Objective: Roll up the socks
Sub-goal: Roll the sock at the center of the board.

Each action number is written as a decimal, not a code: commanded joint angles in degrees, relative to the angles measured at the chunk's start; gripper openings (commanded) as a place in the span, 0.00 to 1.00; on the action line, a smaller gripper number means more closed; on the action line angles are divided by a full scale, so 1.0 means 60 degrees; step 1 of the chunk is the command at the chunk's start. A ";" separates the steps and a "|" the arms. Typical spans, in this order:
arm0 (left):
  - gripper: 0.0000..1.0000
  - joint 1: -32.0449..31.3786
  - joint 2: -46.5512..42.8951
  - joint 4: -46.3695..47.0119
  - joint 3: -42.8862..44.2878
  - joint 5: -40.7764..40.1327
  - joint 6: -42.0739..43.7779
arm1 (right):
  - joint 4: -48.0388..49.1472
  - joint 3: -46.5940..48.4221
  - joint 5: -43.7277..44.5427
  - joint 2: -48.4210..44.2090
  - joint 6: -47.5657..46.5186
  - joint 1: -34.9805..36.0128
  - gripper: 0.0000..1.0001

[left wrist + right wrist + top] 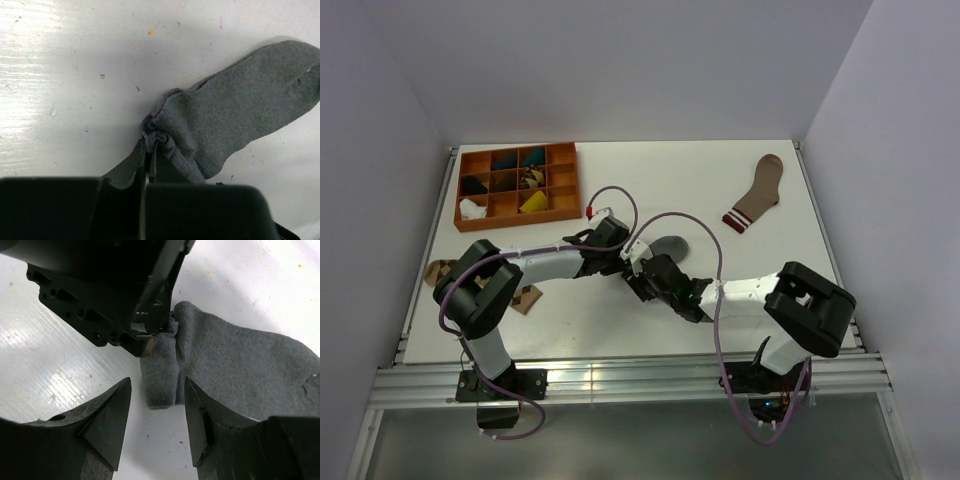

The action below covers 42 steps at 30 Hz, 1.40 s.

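Observation:
A grey sock [672,245] lies flat in the middle of the white table, its near end folded over into a small roll [160,375]. My left gripper [150,142] is shut on the bunched edge of that roll, and from above it shows at the sock's left end [626,256]. My right gripper [157,382] stands open, one finger on each side of the folded end and not touching it; from above it is just below the left one [645,273]. The rest of the grey sock [240,105] spreads away to the right.
An orange compartment tray [560,182] at the back left holds several rolled bundles, among them a dark one [472,185] and a white one [470,208]. A brown sock with a striped cuff [757,192] lies at the back right. A diamond-patterned sock [440,270] lies under the left arm.

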 commanded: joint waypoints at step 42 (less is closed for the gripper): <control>0.62 0.0615 -0.1670 0.2140 -0.1627 0.0848 -0.2358 | 0.3685 -0.1664 -0.5722 0.0718 0.5636 -0.3682 0.00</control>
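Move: The near end of the gray sock's folded edge lies about 1 cm ahead of the open right hand, 1 cm to its left and 3 cm below. The sock's toe is some 8 cm ahead and 7 cm right of that hand; the striped sock is far out, roughly 21 cm ahead and 28 cm right. From the left hand, still pinching the fold's far end, the near end is about 3 cm back and 3 cm right, slightly lower. Right hand sinks 3 cm, pinches the folded edge; left opens, lifts off; right pulls some 4 cm rightward. ##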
